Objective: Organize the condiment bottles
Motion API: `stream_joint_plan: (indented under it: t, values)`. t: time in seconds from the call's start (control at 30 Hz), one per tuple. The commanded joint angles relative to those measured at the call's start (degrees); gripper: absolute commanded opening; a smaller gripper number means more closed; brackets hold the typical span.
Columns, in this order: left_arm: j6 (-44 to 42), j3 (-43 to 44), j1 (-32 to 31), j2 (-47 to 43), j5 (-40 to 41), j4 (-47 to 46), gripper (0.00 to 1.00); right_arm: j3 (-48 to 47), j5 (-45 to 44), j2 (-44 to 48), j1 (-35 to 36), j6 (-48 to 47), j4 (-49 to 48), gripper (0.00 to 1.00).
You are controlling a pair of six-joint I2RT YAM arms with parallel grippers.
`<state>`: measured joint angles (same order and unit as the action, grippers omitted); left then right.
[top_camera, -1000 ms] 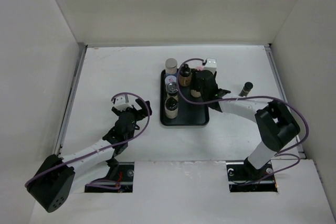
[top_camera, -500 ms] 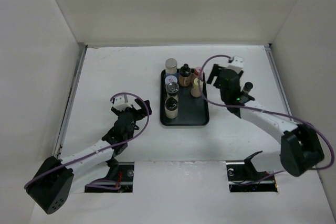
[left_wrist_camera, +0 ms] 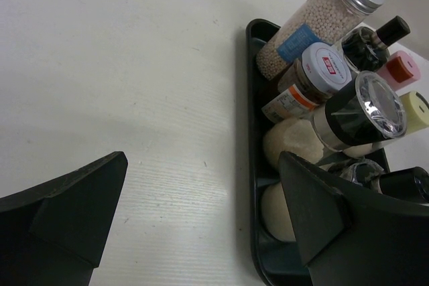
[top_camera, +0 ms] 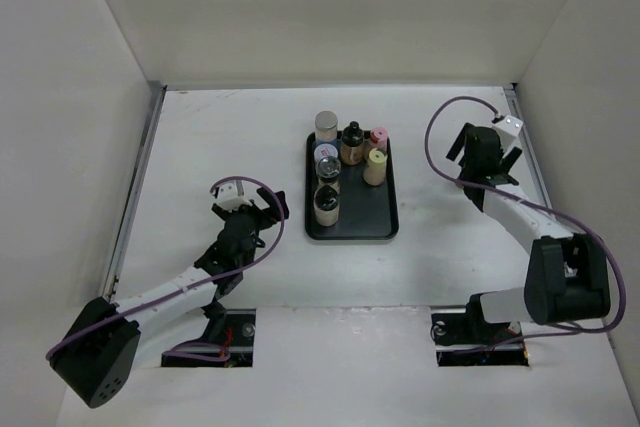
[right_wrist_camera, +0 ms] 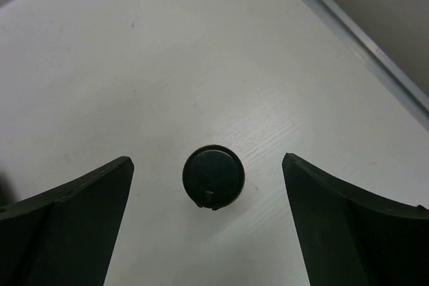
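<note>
A flat black tray (top_camera: 388,209) in the middle of the table holds several condiment bottles: a grey-capped one (top_camera: 326,126), a black-capped one (top_camera: 351,141), a pink-capped one (top_camera: 377,136) and a cream-capped one (top_camera: 375,167). My right gripper (top_camera: 482,155) is open and hangs over a lone bottle right of the tray. In the right wrist view its round black cap (right_wrist_camera: 213,177) stands between the spread fingers (right_wrist_camera: 74,212), untouched. My left gripper (top_camera: 268,209) is open and empty just left of the tray. The left wrist view shows the tray rim (left_wrist_camera: 253,165) and the tall grey-capped shaker (left_wrist_camera: 322,15).
White walls enclose the table on three sides. A metal rail (right_wrist_camera: 355,38) runs along the right edge close to the lone bottle. Bare table lies between my left gripper and the left wall.
My right gripper has left the tray, swung right, and now hangs over the lone black-capped bottle. The cream-capped bottle stays standing in the tray. The left arm has not moved.
</note>
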<state>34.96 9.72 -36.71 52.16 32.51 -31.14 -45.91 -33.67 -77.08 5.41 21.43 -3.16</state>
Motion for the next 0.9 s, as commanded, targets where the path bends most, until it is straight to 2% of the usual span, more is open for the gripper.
stream_joint_plan:
  t: [0.0, 0.13, 0.33, 0.43, 0.6, 0.67, 0.87]
  values:
    - [0.37, -0.22, 0.02, -1.36, -0.35, -2.18, 1.0, -0.41, 0.8, -0.88, -0.62, 0.54, -0.18, 1.0]
    - [0.37, 0.04, 0.1, -0.39, -0.52, -2.18, 1.0, -0.06, 1.94, -2.9, -0.8, 2.12, -0.71, 0.99]
    - [0.37, -0.14, 0.28, -0.75, -0.61, -2.18, 1.0, -0.32, 5.1, -6.41, -1.41, 3.97, -1.59, 0.88]
    - [0.37, -0.22, -0.07, -1.36, -0.08, -2.18, 1.0, -0.85, 5.9, -8.43, -1.68, 4.67, -1.76, 0.77]
    - [0.37, -0.31, 0.37, -1.36, -0.26, -2.09, 1.0, -0.41, 2.84, -7.57, -0.98, 4.85, -2.64, 0.49]
    - [0.37, -0.31, 0.45, -0.84, 0.09, -2.26, 1.0, 0.38, 0.72, -5.99, 0.51, 4.67, -3.34, 0.43]
    - [0.37, -0.4, 0.89, -1.18, 0.1, -2.09, 1.0, 1.7, -0.17, -0.28, 7.01, 3.62, -3.08, 0.41]
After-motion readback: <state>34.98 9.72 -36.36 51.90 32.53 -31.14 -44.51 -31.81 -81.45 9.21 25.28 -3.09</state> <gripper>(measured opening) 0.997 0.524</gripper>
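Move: The lone black-capped condiment bottle stands almost straight below the right hand, about 8 cm down and 1 cm ahead and left. The tray's middle is some 29 cm to that hand's left and 1 cm back; in it, the yellow-capped bottle stands about 3 cm ahead and 24 cm left, the pink-capped one roughly 6 cm beyond that. From the left hand the lone bottle is about 56 cm right and 8 cm ahead. The right hand sinks some 6 cm, pinches the lone bottle, then lifts and carries it left towards the tray. ##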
